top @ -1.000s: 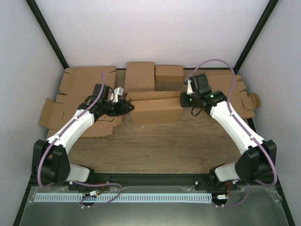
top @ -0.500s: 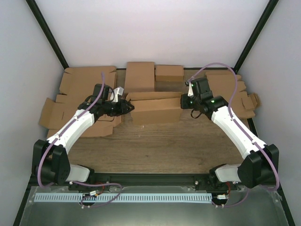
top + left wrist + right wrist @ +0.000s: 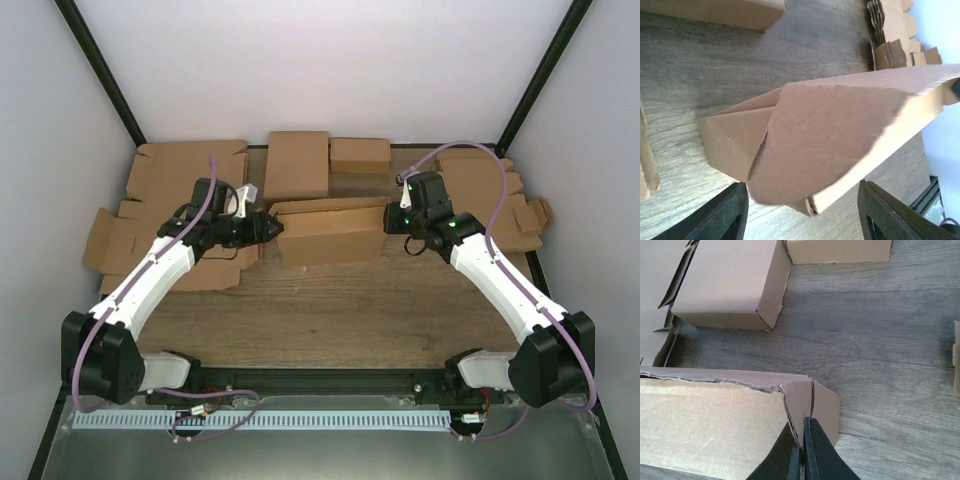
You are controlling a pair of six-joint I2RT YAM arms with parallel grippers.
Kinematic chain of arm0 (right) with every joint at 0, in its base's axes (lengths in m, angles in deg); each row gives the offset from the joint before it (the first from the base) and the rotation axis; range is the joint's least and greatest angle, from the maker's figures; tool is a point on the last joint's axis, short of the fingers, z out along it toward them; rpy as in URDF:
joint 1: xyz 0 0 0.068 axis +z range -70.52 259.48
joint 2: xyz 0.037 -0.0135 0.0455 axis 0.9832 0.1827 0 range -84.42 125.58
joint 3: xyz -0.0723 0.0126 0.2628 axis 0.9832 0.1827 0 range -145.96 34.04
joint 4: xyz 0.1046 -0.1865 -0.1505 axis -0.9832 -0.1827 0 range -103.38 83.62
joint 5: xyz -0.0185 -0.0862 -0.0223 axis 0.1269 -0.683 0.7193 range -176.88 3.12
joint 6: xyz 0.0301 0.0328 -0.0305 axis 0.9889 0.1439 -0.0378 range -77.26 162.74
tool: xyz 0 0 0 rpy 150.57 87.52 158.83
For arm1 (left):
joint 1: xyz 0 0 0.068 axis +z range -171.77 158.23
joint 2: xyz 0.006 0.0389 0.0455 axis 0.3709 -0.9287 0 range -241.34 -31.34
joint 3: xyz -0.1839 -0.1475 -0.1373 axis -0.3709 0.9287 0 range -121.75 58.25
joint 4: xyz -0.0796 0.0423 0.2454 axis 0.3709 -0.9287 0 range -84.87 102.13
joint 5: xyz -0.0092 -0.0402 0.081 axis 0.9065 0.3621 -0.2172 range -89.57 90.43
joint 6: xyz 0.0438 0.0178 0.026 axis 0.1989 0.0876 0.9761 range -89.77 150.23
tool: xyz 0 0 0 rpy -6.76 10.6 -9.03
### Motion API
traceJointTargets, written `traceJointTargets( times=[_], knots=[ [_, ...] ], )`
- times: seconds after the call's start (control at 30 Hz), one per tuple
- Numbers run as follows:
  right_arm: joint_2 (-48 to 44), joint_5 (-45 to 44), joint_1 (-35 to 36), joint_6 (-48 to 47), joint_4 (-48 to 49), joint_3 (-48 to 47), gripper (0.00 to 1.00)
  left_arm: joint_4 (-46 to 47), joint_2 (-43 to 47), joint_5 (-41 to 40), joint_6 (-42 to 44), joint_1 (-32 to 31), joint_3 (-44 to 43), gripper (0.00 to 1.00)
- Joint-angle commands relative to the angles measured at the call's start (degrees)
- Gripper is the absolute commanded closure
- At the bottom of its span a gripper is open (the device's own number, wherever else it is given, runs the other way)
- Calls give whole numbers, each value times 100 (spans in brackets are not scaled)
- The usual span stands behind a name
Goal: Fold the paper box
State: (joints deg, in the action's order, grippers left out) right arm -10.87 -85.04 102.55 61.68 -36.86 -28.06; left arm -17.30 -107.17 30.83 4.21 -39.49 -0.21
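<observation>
The paper box (image 3: 330, 232) lies partly folded in the middle of the table, long side across. My left gripper (image 3: 270, 226) is at its left end. In the left wrist view its jaws stand open on either side of the box's (image 3: 840, 125) rounded lid flap, with the fingers (image 3: 735, 212) clear of the cardboard. At the box's right end is my right gripper (image 3: 393, 213). In the right wrist view it (image 3: 804, 422) is shut, tips against the end flap of the box (image 3: 715, 425), at a slit beside the torn edge.
Two smaller folded cardboard boxes (image 3: 298, 160) (image 3: 360, 153) stand behind the paper box, close to its far side. Flat cardboard blanks are stacked at the left (image 3: 180, 175) and at the right (image 3: 480, 180). Bare wooden table (image 3: 330, 300) lies in front.
My left gripper has opened and let go of the box's left end, and that arm has shifted slightly left. The right gripper has kept its place and stays shut at the box's right end.
</observation>
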Motion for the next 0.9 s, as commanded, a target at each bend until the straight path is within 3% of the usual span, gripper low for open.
traceJointTargets(
  times=[0.0,0.13,0.67,0.8,0.87],
  knots=[
    [156,97,102,123,-663,152,99,-417,416,-348,386,-21,-328,39],
    [243,92,101,85,-695,34,99,-535,614,-516,755,-17,-385,50],
    [285,122,101,-15,-714,-89,99,-525,83,-1202,1442,-161,-751,58],
    [295,133,101,-23,-732,-108,99,-538,-164,-1315,1362,-189,-902,84],
    [292,124,101,-34,-743,-117,99,-565,-220,-1385,1282,-214,-985,89]
  ],
)
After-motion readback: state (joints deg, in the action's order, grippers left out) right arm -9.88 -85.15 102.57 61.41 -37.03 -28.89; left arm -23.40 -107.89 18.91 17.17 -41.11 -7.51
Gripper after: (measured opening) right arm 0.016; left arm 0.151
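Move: The left hand hovers with open fingers at the near-left end of the half-folded box; that end flap's middle is about 3 cm ahead and 1 cm to its left, roughly level. The body's middle is some 9 cm to its right, neither ahead nor back, about 4 cm lower. The large closed box stands some 17 cm ahead, 3 cm to the right and 8 cm lower. From the right hand, the left end flap lies about 19 cm left and 1 cm back, at similar height. The left hand backs out of its place at the box's left end, lifting about 4 cm and easing some 2 cm left, then sinks about 2 cm and reaches 2 cm or so forward over the left end flap, while the wrist turns some 15–20 degrees so that the fingers point less to the right and more forward. Its fingers narrow gradually and at the last close nearly shut on the flap's near lower corner, while the right hand stays put with its shut fingers still pinching the edge of the box's right end. ##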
